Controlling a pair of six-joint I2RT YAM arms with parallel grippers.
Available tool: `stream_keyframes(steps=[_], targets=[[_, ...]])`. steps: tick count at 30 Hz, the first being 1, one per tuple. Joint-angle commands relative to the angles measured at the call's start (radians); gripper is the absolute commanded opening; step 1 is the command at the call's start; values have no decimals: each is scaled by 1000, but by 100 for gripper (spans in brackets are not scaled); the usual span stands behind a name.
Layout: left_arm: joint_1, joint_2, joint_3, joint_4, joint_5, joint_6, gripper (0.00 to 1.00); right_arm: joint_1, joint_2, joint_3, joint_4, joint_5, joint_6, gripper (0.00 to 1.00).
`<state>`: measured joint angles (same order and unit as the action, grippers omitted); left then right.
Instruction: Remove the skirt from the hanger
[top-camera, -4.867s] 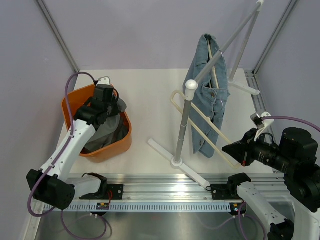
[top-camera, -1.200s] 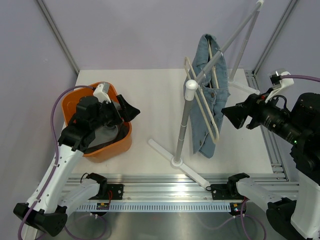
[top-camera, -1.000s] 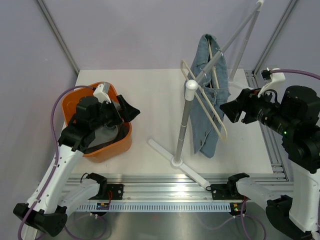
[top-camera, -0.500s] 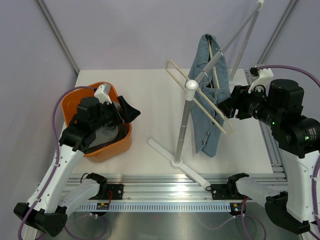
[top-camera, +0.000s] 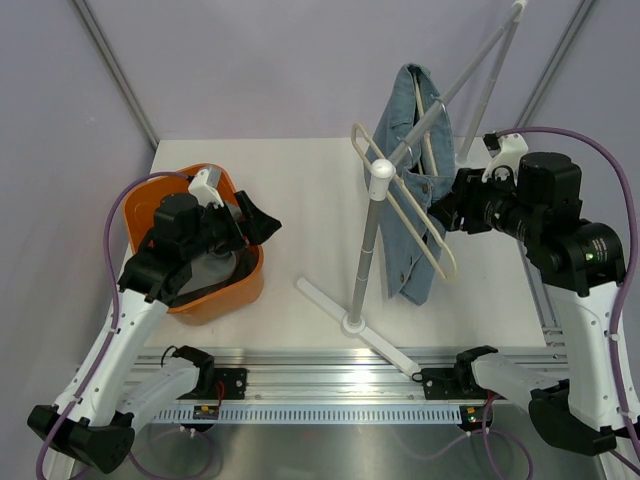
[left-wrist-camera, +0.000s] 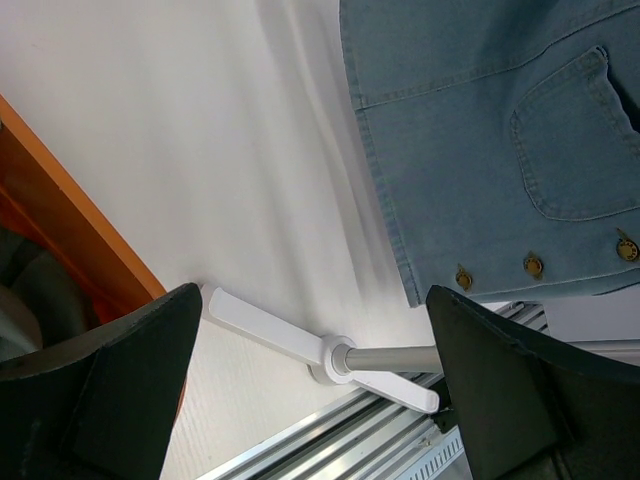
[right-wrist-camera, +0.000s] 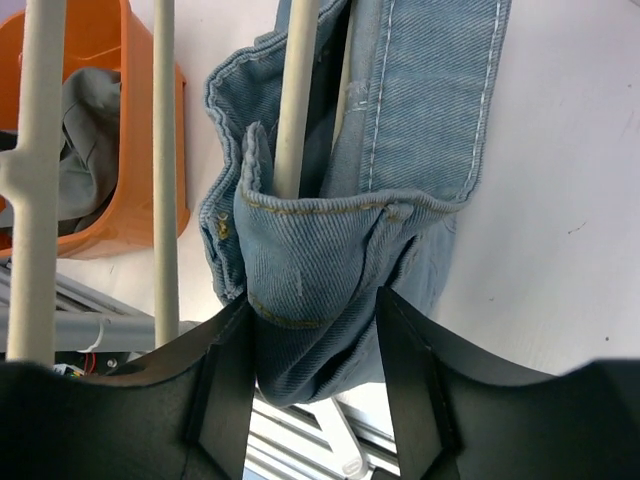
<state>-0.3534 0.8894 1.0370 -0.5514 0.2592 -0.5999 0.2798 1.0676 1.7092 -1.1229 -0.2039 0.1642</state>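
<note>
A blue denim skirt (top-camera: 405, 150) hangs over the white rack's sloping rail; it also shows in the left wrist view (left-wrist-camera: 480, 130) and the right wrist view (right-wrist-camera: 420, 120). A cream hanger (top-camera: 400, 205) slants across it, and one hanger rod (right-wrist-camera: 298, 100) runs into a denim fold. My right gripper (top-camera: 445, 212) is at the skirt's right side. Its jaws (right-wrist-camera: 312, 320) press that bunched fold from both sides. My left gripper (top-camera: 262, 222) is open and empty above the orange basket's right rim, well left of the skirt (left-wrist-camera: 312, 300).
The orange basket (top-camera: 135, 205) holds grey clothes at the left. The rack's upright pole (top-camera: 372, 240) and its foot (top-camera: 352, 322) stand mid-table, with the foot in the left wrist view (left-wrist-camera: 335, 360). The metal rail (top-camera: 320, 410) runs along the near edge.
My right gripper rose from the table's near right and moved left onto the skirt. The cream hanger swung about beside the pole. My left arm lifted out of the basket, then held still.
</note>
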Motion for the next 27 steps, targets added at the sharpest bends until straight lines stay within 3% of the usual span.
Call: stream_keyframes(steps=[1, 4, 8, 9, 12, 27], targets=[[-7, -4, -8, 54, 31, 9, 99, 7, 8, -10, 72, -11, -8, 55], [-6, -1, -8, 54, 29, 11, 99, 6, 14, -20, 103, -5, -25, 47], [-6, -1, -6, 51, 31, 14, 99, 7, -3, -60, 164, 8, -52, 23], [-7, -1, -8, 50, 31, 15, 99, 6, -9, -83, 178, 9, -61, 12], [-6, 0, -8, 47, 32, 20, 99, 6, -50, -134, 236, 30, -72, 0], [-9, -18, 6, 47, 69, -3, 99, 6, -123, -115, 302, 61, -120, 0]])
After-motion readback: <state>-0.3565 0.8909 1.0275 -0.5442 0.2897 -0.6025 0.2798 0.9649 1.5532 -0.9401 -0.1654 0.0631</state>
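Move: Just ahead of the right hand, between its half-open fingers, is the near end of the denim waistband, some 3 cm farther out and a centimetre lower. The skirt's hanger runs away from there, its middle about 15 cm ahead, 4 cm left and slightly above the hand; the empty hanger's middle is level with the hand, roughly 6 cm left and 4 cm higher. From the left hand, the waistband end is around 32 cm right, 1 cm ahead and 9 cm up. Reaching forward about 2 cm and dipping a little, the right hand shuts its half-open fingers on the near end of the denim waistband, pinching the folded cloth. It then keeps that grip and draws back roughly 1.5 cm, also easing right and up about a centimetre, while the wrist tips the fingertips up some 10 degrees. ##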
